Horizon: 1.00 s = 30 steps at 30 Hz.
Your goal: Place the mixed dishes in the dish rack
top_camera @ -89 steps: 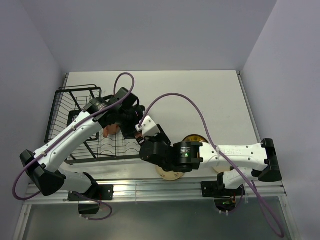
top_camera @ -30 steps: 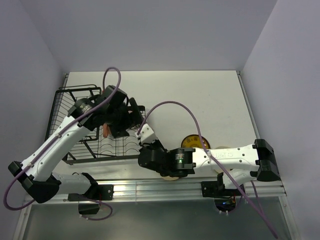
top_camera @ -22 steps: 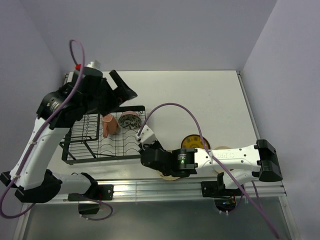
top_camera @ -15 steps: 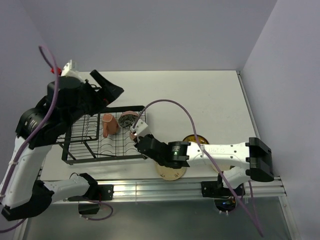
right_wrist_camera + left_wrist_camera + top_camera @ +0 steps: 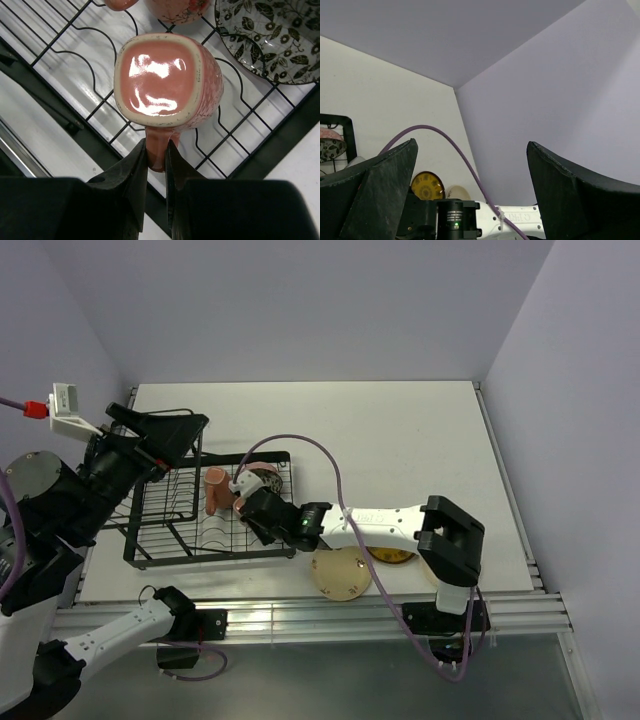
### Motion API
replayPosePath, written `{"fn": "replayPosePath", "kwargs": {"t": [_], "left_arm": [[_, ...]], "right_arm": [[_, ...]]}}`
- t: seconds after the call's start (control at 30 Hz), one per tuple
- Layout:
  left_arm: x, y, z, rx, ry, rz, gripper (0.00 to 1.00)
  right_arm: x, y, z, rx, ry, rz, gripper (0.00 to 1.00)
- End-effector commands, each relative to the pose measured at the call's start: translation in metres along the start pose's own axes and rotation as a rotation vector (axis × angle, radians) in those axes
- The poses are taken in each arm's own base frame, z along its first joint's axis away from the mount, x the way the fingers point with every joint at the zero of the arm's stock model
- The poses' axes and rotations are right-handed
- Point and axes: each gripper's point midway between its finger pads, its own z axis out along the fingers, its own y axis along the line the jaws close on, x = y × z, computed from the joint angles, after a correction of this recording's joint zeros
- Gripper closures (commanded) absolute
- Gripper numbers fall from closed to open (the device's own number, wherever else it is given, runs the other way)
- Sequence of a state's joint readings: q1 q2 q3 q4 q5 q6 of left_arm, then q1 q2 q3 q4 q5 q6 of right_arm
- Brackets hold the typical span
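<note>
The right wrist view shows my right gripper (image 5: 156,150) shut on the handle of a pinkish-orange mug (image 5: 167,75). Its base faces the camera, just above the wires of the black dish rack (image 5: 75,60). Beside it in the rack are a dark patterned bowl (image 5: 270,35) and another mug (image 5: 175,7). From above, that gripper (image 5: 243,504) is over the rack (image 5: 160,540), near the other mug (image 5: 215,490) and the bowl (image 5: 265,480). My left gripper (image 5: 160,422) is raised high at the left, open and empty. A cream plate (image 5: 340,574) and a mustard-yellow plate (image 5: 392,556) lie on the table.
The right arm (image 5: 380,525) stretches across the table over part of the mustard plate. Its purple cable (image 5: 310,445) arcs above the rack's right end. The left wrist view looks sideways at the walls, with the mustard plate (image 5: 426,185) and another cream plate (image 5: 457,192) low in the frame. Walls close in on three sides.
My left arm has lifted away from the rack, up and to the left, staying open. My right gripper has moved a little leftward and lower over the rack, and closed on a mug's handle.
</note>
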<state>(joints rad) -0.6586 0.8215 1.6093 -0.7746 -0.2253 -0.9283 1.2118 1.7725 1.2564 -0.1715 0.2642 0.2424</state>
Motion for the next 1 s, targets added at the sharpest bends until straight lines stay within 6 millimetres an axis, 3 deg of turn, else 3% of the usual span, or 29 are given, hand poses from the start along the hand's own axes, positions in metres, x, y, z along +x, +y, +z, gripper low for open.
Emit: {"fn": "replayPosePath", "kwargs": {"t": [0.0, 0.17, 0.3, 0.5, 0.77, 0.87, 0.97], "left_arm": [[-0.011, -0.025, -0.004, 0.094, -0.013, 0.030, 0.04], [-0.003, -0.034, -0.011, 0.154, 0.033, 0.035, 0.04], [0.003, -0.030, -0.010, 0.154, 0.052, 0.051, 0.04], [0.013, -0.031, -0.013, 0.180, 0.101, 0.078, 0.04], [0.033, -0.033, -0.010, 0.210, 0.199, 0.112, 0.04], [0.039, -0.031, -0.011, 0.212, 0.221, 0.117, 0.04], [0.043, -0.031, -0.014, 0.227, 0.239, 0.114, 0.05]], "right_arm": [[-0.047, 0.009, 0.004, -0.041, -0.116, 0.032, 1.00], [-0.038, -0.001, 0.023, -0.013, -0.078, 0.047, 1.00], [-0.025, -0.007, 0.039, 0.012, -0.036, 0.056, 1.00], [-0.018, -0.015, 0.046, 0.041, -0.034, 0.078, 1.00], [-0.012, -0.018, 0.042, 0.046, -0.043, 0.122, 0.55], [-0.013, -0.017, 0.036, 0.035, -0.058, 0.141, 0.45], [-0.016, -0.018, 0.030, 0.029, -0.071, 0.153, 0.41]]}}
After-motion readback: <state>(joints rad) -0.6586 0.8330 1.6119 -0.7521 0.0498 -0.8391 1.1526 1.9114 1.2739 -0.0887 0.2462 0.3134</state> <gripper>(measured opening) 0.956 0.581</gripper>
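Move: The right hand holds the upside-down pink mug by its handle; its spot on the rack's wire floor is about 7 cm ahead, 5 cm left and some 4 cm below that hand. The standing pink mug is roughly 3 cm farther out and 5 cm left of the spot; the patterned bowl is about 4 cm farther out and 6 cm right of the spot. From the raised left hand the spot is some 8 cm ahead, 2 cm right and 42 cm down. Lower the right hand about 4 cm while reaching some 3 cm forward and slightly left, easing the held mug down onto the rack wires beside the standing mug and bowl. Pause there, then open the fingers to let go of its handle, sinking a last centimetre. Meanwhile draw the high, empty left hand a few centimetres back and right, turning about 15 degrees clockwise, fingers still open. ##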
